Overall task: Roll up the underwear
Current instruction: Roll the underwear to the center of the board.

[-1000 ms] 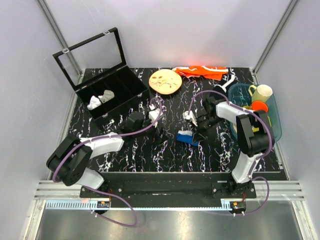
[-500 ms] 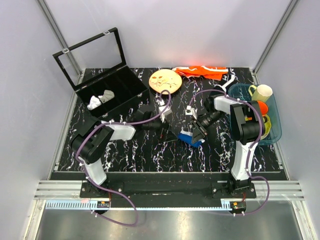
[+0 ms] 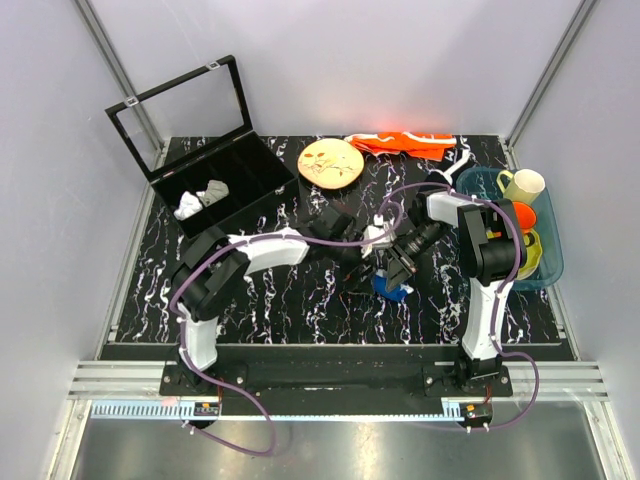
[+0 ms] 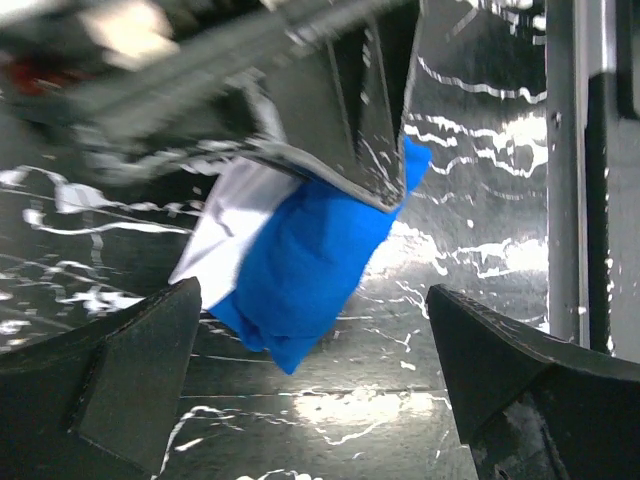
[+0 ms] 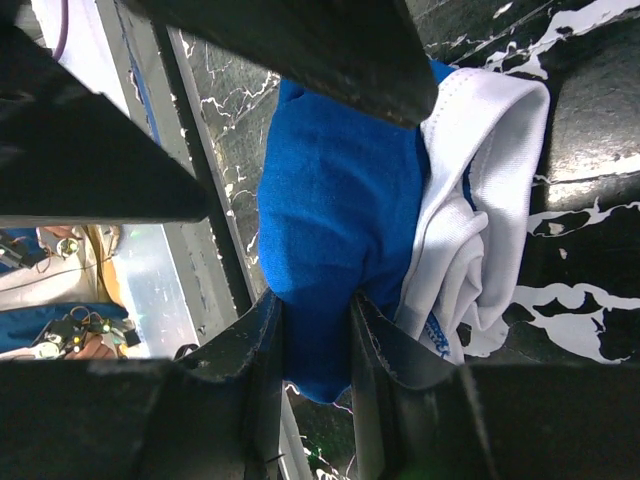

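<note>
The underwear [image 3: 392, 287] is a bunched royal-blue bundle with a white waistband, right of the table's middle. My right gripper [image 3: 401, 262] is shut on it. In the right wrist view the two fingers [image 5: 262, 350] pinch a fold of the blue fabric [image 5: 330, 200], with the white waistband [image 5: 480, 220] bunched beside them. My left gripper [image 3: 362, 256] is open and empty just left of the bundle. In the left wrist view the bundle [image 4: 300, 270] hangs from the right gripper's fingers, ahead of my left gripper [image 4: 320, 400], close over the table.
An open black compartment box [image 3: 245, 175] with small white cloth pieces [image 3: 200, 198] stands at the back left. A round wooden plate [image 3: 331, 162] and an orange cloth [image 3: 405, 143] lie at the back. A teal bin [image 3: 480, 180] with cups stands at the right.
My left arm has reached rightward across the table until its gripper is beside the bundle. My right gripper has kept hold and shifted the underwear slightly right and nearer.
</note>
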`<action>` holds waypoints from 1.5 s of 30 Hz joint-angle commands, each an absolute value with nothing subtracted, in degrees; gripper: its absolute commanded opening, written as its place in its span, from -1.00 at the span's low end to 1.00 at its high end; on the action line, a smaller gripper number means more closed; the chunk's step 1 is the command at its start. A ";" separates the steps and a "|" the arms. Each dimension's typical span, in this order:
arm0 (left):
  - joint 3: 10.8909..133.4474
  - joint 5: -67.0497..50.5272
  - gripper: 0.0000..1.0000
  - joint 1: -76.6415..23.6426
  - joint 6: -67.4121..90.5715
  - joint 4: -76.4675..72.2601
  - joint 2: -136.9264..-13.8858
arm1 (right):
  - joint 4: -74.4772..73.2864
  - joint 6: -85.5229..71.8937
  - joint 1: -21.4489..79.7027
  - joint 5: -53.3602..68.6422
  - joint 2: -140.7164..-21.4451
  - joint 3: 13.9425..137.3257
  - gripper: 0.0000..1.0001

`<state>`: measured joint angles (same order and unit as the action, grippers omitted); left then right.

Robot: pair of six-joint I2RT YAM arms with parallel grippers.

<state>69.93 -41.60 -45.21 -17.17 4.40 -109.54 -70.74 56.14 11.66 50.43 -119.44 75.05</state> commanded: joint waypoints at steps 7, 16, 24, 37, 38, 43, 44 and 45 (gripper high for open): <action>72.68 -33.22 0.66 -50.18 -25.84 10.72 -110.92 | -70.75 57.04 11.34 44.56 -119.36 73.65 -0.39; 76.90 -34.54 -0.24 -50.98 -26.98 16.52 -114.69 | -65.93 53.53 10.20 42.19 -115.24 72.16 -0.23; 80.59 -33.58 -0.47 -50.89 -25.58 21.70 -118.65 | -65.30 52.91 7.30 42.98 -108.90 70.58 -0.03; 84.99 -31.64 -0.54 -51.15 -24.43 26.37 -121.73 | -62.49 49.84 4.57 41.39 -100.73 67.32 0.22; 85.08 -31.55 -0.54 -51.24 -24.61 26.54 -121.73 | -62.49 49.66 3.96 41.66 -100.37 67.32 0.21; 86.65 -30.67 -0.53 -51.68 -24.52 27.86 -122.25 | -63.11 48.17 2.90 44.38 -98.44 68.11 0.22; 87.01 -30.59 -0.53 -51.68 -24.43 28.21 -122.43 | -63.37 48.08 2.90 44.73 -98.35 68.29 0.22; 87.27 -30.32 -0.53 -51.85 -24.61 28.30 -122.61 | -63.37 47.99 2.73 45.26 -98.00 68.47 0.22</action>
<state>86.00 -33.74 -51.42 -25.06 22.68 -119.90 -62.52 49.06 3.66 41.06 -102.39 67.11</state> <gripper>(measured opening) 0.241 0.609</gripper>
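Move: The half-rolled underwear's middle is about 5 cm right of the left hand, 2 cm back and 5 cm below; the right hand still grips it, its middle about 3 cm left, 1 cm back and 1 cm lower. From the left hand, the black garment lies some 20 cm ahead and 16 cm right, the round orange mat 26 cm ahead and 9 cm left, both about 6 cm below. The left hand sinks about 3 cm and pinches the underwear, while the right opens, withdrawing about 5 cm rightward. ##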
